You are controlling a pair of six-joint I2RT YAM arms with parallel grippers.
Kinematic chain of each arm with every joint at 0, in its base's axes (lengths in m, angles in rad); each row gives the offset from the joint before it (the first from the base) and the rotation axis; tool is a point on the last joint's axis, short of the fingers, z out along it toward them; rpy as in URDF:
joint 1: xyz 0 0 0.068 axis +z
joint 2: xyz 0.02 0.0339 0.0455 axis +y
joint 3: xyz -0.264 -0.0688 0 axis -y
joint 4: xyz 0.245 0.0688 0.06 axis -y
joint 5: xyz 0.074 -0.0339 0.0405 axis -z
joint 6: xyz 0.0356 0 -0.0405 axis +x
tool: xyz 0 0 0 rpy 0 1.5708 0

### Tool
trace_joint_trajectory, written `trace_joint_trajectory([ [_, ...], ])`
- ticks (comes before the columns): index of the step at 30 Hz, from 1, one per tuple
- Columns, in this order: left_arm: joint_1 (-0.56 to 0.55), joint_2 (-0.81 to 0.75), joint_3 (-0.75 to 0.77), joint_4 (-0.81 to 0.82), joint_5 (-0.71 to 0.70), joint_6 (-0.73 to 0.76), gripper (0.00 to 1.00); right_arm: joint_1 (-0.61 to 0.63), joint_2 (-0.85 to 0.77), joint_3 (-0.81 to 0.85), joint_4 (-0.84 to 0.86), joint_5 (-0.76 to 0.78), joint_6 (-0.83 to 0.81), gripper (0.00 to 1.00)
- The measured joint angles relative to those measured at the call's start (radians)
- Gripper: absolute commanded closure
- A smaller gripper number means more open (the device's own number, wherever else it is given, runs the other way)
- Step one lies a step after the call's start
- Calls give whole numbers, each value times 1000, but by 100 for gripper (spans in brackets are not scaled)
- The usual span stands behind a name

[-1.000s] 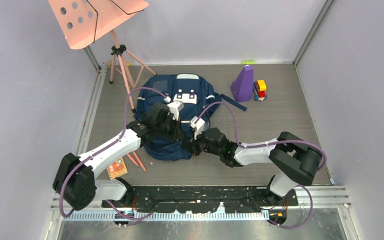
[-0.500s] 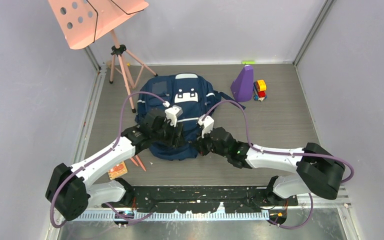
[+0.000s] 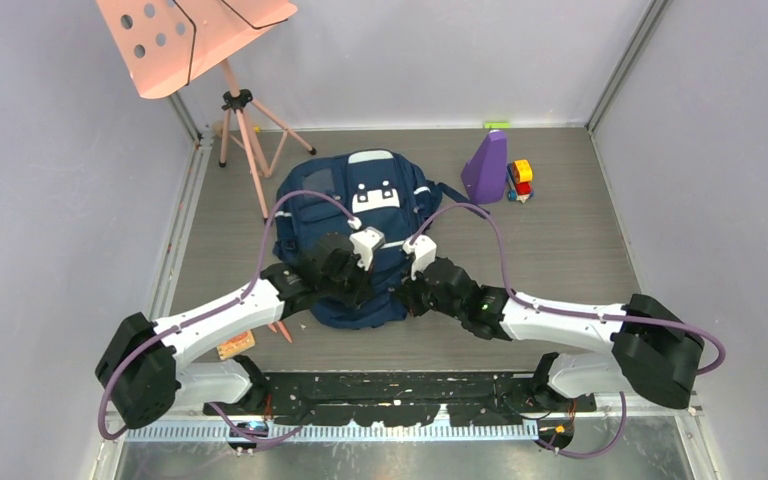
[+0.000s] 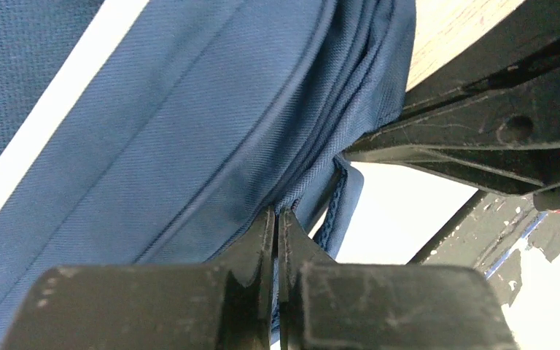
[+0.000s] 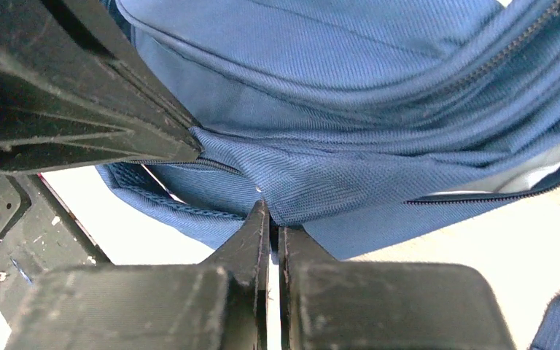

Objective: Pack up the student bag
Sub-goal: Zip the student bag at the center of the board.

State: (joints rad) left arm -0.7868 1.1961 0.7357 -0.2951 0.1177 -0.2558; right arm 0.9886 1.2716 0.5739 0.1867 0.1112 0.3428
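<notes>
The student bag (image 3: pixel 355 205) is a navy backpack with white stripes and a white patch, lying flat in the middle of the table. Both grippers are at its near edge, close together. My left gripper (image 3: pixel 364 288) is shut on a fold of the bag's blue fabric (image 4: pixel 189 146), which shows between its jaws at the tips (image 4: pixel 278 213). My right gripper (image 3: pixel 407 297) is shut too, pinching the same bag's zipper pull (image 5: pixel 350 175) at its tips (image 5: pixel 270 208). A zipper line (image 5: pixel 481 193) runs along the bag to the right, with pale lining behind it.
A pink music stand (image 3: pixel 190 40) on a tripod (image 3: pixel 245 130) stands at the back left. A purple wedge (image 3: pixel 487 167) and a red-and-yellow toy (image 3: pixel 521 178) sit at the back right. Pencils (image 3: pixel 278 326) and a small orange card (image 3: pixel 234 346) lie near the left arm.
My left gripper shifted right and toward the near edge, still shut on the bag. The right arm stretched out lower and flatter, and the bag's near edge moved with it.
</notes>
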Motion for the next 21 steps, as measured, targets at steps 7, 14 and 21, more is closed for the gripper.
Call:
trace_joint_trajectory([
  [7, -35, 0, 21, -7, -70, -20, 100, 2, -87, 28, -155, 93, 29, 99],
  [14, -39, -33, 24, -45, -119, -34, 100, -43, -166, 28, -280, 177, 35, 99],
  [21, -40, -68, 29, -90, -145, -60, 100, -112, -150, 28, -264, 169, 31, 99],
])
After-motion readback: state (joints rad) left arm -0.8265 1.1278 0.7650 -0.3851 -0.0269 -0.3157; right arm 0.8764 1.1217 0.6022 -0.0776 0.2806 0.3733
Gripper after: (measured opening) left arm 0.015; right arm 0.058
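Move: Ahead and to the right of the right hand, about 6 cm farther out and 5 cm over, lies the bag's right side, where the zip runs on; the zip pull is already between its fingers. The white stripe is some 11 cm ahead and 2 cm left at about that height, the loose strap roughly 21 cm ahead, 14 cm right and 8 cm lower. From the left hand, which grips the zip edge, the zip pull lies about 6 cm right and 1 cm ahead. Drawing the zip pull along the bag's near edge, the right hand keeps its pinch and goes about 7 cm right, rising slightly at first and then bending forward by some 3 cm round towards the bag's right side, while the wrist turns clockwise about 15 degrees. The left hand keeps the cloth edge pinched as a counter-hold and, after a small dip to the right, eases a couple of centimetres left and up. ##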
